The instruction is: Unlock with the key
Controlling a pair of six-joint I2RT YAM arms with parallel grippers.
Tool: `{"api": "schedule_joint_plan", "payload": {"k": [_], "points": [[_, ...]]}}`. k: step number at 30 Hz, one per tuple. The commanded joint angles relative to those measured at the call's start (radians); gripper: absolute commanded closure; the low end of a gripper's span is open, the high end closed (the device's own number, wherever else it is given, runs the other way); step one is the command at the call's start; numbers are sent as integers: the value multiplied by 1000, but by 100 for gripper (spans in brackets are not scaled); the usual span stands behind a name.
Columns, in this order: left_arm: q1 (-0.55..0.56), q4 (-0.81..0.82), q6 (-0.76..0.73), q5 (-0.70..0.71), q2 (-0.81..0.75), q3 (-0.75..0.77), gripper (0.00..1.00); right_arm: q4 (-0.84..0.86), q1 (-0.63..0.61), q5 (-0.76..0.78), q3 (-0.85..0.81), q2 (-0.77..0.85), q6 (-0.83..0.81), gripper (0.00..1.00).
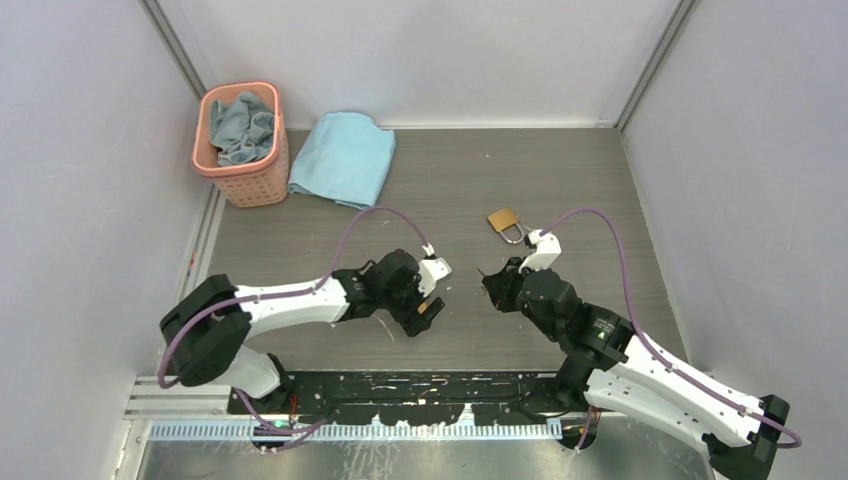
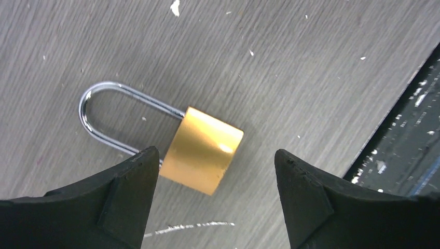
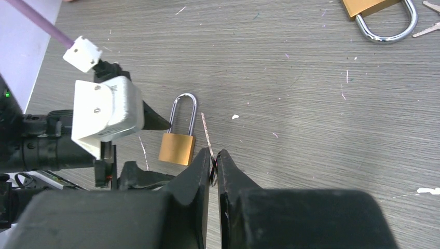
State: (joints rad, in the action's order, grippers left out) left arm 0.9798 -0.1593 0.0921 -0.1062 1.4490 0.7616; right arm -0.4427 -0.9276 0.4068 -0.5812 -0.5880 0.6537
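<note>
A brass padlock [image 2: 202, 150] with a long steel shackle [image 2: 101, 111] lies flat on the grey table. My left gripper [image 2: 215, 158] hovers open right over its body, one finger on each side, touching nothing. The same padlock [image 3: 177, 148] shows in the right wrist view, just left of my right gripper [image 3: 213, 155]. That gripper is shut on the key [image 3: 206, 132], whose thin blade sticks out past the fingertips beside the padlock. From above, the left gripper [image 1: 425, 303] and right gripper [image 1: 492, 283] face each other near the table's front.
A second brass padlock [image 1: 505, 221] with loose keys [image 3: 428, 30] lies farther back. A pink basket [image 1: 243, 175] holding cloth and a folded blue towel [image 1: 345, 158] sit at the back left. The black base rail [image 2: 410, 135] runs along the table's front edge.
</note>
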Motion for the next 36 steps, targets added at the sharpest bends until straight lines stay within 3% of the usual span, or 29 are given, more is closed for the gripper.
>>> {"api": "schedule_joint_plan", "payload": {"k": [1,8,18,23,28,36], "points": [[3,42,-115,-6,62,72,19,35,-1,20,2,19,8,99],[3,-11,-155,-6,150,112,27,39,0,14,18,35,9,99],[5,-56,-98,82,195,126,56,21,-1,19,27,75,5,99],[15,-66,38,177,182,108,66,14,-1,29,31,88,6,99],[25,-113,224,299,147,87,67,19,-1,39,30,76,6,99],[43,-243,650,492,91,62,67,37,1,41,24,44,6,99]]}}
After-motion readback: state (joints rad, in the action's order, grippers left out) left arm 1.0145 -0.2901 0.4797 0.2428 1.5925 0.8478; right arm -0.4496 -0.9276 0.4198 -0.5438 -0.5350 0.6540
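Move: Just under the left hand's open fingers lies the nearer padlock, its body about 1 cm ahead, 1 cm to the right and 3 cm below, shackle pointing forward. The key in the right fingers is some 11 cm to the left hand's right, 3 cm ahead and 12 cm higher; the other padlock lies about 20 cm ahead and 18 cm right, 3 cm below. From the right hand, the nearer padlock is about 13 cm left, level with it, 16 cm below. Sinking about 3 cm and edging slightly forward, the left hand brings its open fingers down around the nearer padlock's body and closes them firmly, one on the shackle end, the other on the bottom end. Keeping that grip at table height, it swings the padlock some 3 cm left and a little forward while turning over 30 degrees counter-clockwise. ##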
